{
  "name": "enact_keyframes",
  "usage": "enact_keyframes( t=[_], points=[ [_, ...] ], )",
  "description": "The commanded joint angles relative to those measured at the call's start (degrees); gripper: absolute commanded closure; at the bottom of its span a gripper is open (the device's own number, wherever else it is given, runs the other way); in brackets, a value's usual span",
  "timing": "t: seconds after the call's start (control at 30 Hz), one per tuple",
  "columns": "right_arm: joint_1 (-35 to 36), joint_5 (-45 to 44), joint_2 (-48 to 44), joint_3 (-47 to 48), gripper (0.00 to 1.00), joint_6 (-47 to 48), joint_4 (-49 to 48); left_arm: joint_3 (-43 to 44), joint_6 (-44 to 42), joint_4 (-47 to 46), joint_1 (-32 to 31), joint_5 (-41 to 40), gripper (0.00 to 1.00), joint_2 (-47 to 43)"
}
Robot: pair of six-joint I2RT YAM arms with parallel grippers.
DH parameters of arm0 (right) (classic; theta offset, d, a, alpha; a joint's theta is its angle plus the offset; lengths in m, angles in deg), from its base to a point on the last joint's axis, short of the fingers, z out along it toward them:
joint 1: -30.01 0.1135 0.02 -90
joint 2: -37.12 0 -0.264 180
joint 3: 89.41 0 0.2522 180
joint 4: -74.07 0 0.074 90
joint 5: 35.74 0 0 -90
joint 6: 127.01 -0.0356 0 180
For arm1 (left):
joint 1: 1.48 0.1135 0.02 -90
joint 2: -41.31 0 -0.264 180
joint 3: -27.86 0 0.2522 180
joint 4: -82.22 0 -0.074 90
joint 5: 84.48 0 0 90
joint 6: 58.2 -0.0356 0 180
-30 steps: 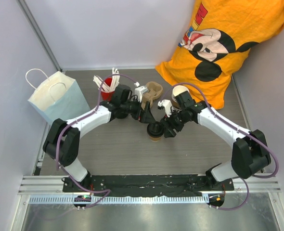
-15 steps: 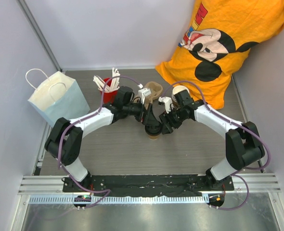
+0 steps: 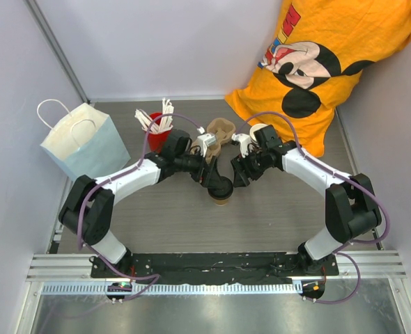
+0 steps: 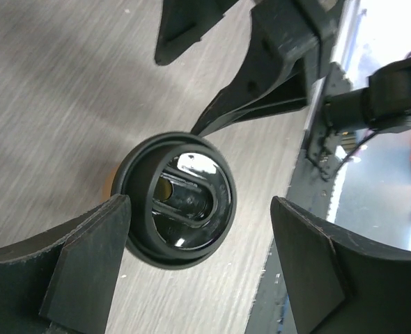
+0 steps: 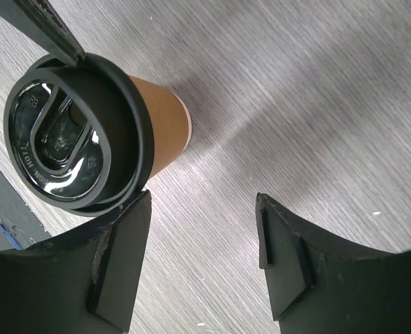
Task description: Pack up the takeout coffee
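The takeout coffee (image 3: 222, 192), a brown paper cup with a black lid, stands upright on the grey table. In the left wrist view I look straight down on its lid (image 4: 176, 198). My left gripper (image 4: 200, 243) hangs open just above it, and the lid sits close to one finger (image 4: 87, 264). In the top view my left gripper (image 3: 217, 181) is over the cup. My right gripper (image 5: 202, 240) is open with only table between its fingers. The cup (image 5: 165, 125) stands just beside one right finger (image 5: 122, 264). In the top view my right gripper (image 3: 238, 174) is to the cup's right.
A pale paper bag (image 3: 83, 142) with handles stands at the left. A red cup of white sticks (image 3: 157, 125) and a brown pulp carrier tray (image 3: 223, 132) sit behind the arms. An orange Mickey Mouse shirt (image 3: 331, 62) fills the far right corner.
My left gripper has moved in over the cup's lid. My right gripper has drawn back from the cup towards the far side. The cup has stayed in place.
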Motion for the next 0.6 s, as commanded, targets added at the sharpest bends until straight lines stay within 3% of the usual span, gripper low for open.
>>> enact_keyframes(
  t=[0.0, 0.23, 0.43, 0.57],
  points=[
    [-0.96, -0.30, -1.88, 2.64, 0.33, 0.17, -1.43, 0.60, -5.92, 2.93, -0.21, -4.12, 0.15, -2.38],
    [-3.95, 0.49, -6.54, 6.24, 0.34, 4.74, 6.20, 5.79, -13.83, 5.74, -0.21, -7.55, 0.24, 0.87],
    [-5.44, 1.19, -10.76, 6.77, 0.34, 6.94, 9.29, 7.37, -14.63, 5.92, -0.65, -7.20, 0.29, 1.23],
    [-5.88, 1.98, -11.90, 7.47, 0.34, 7.73, 10.96, 8.16, -16.98, 6.88, -1.62, -7.38, 0.41, 1.66]
  ],
)
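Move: The lidded coffee cup stands just under the left hand: its middle is about 3 cm to the right, 1 cm back and 7 cm below. From that hand the cup carrier lies some 20 cm straight ahead and 11 cm down, and the spare black lids about 12 cm ahead, 14 cm left and 10 cm down. From the right hand the cup is about 7 cm left, 4 cm back and 4 cm lower, and the paper cup stack some 12 cm ahead, 7 cm right and 2 cm lower. Over the coffee cup's black lid the left hand slides forward about 3 cm, dipping slightly and rising again, while it rolls about 15 degrees so that its forward finger comes up and the wide-open fingers start closing, still well apart. The right hand leaves the cup's side, rising about 7 cm and drawing some 3 cm right, fingers kept open. Whether a left fingertip touches the lid can't be seen. ##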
